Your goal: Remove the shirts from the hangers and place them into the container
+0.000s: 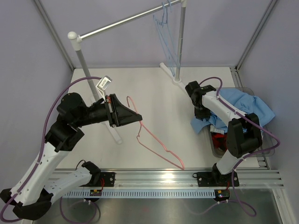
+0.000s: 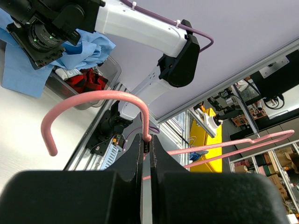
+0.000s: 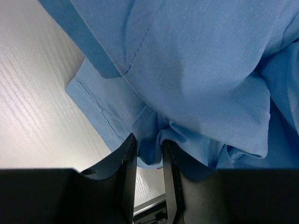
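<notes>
My left gripper (image 1: 139, 119) (image 2: 147, 140) is shut on the pink hanger (image 1: 154, 144) (image 2: 103, 95) just below its hook, and holds it bare above the table's middle. The light blue shirt (image 1: 245, 105) (image 3: 201, 79) lies heaped over the container (image 1: 212, 147) at the right, with one part trailing onto the table. My right gripper (image 1: 202, 119) (image 3: 148, 140) is at that trailing part, its jaws pinching a fold of the blue cloth. A red-and-black plaid shirt (image 1: 218, 139) (image 2: 88, 79) shows inside the container under the blue one.
A silver rail (image 1: 126, 21) spans the back on two posts, with blue hangers (image 1: 166, 32) hooked near its right end. The left post (image 1: 86, 70) rises just behind my left arm. The right post's foot (image 1: 176, 79) rests beside my right arm's wrist.
</notes>
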Robot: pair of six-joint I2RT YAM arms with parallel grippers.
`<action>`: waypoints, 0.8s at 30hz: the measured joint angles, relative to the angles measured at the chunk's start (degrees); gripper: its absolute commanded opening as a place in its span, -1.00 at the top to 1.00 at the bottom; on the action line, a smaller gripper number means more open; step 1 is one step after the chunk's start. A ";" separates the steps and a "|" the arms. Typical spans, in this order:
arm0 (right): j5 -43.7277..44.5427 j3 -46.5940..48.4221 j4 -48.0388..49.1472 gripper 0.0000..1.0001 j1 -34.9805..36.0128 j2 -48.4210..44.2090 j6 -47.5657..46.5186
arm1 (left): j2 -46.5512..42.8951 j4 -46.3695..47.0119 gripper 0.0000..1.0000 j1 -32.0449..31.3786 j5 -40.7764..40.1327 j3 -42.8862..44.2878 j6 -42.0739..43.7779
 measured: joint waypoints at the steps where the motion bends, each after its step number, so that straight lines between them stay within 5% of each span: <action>1: 0.00 0.00 0.00 0.45 0.00 0.00 0.00 | -0.09 -0.04 1.00 0.04 0.04 0.00 0.00; 4: 0.02 0.00 -0.02 0.68 0.02 0.00 -0.02 | -0.28 -0.09 1.00 0.11 0.11 0.00 -0.02; 9: 0.02 0.20 -0.22 0.75 0.02 0.00 -0.02 | -0.28 -0.07 1.00 0.15 0.11 -0.02 -0.02; 11: -0.04 0.61 -0.52 0.98 0.02 -0.02 0.09 | -0.31 -0.02 1.00 0.15 0.11 -0.02 -0.04; 24: -0.13 2.10 -1.92 1.00 0.04 -0.28 0.98 | -0.35 0.76 1.00 0.20 0.17 -0.52 -0.07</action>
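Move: Between the right fingertips sits a fold of the blue shirt, about 1 cm below the hand point, where the shirt hangs over the container's left side. From this hand the container's middle lies some 17 cm right, 3 cm back and 3 cm lower; the rack foot is roughly 13 cm left and 18 cm ahead. From the left hand, that fold lies about 31 cm right, 18 cm ahead and 33 cm below. Pinching the overhanging blue cloth at the container's left side, the right hand stays in place while its fingers keep closing from about a third open to nearly shut on the fold already between them. Partway through, it starts to rise, slowly, by about 1 cm, the wrist barely turning. ##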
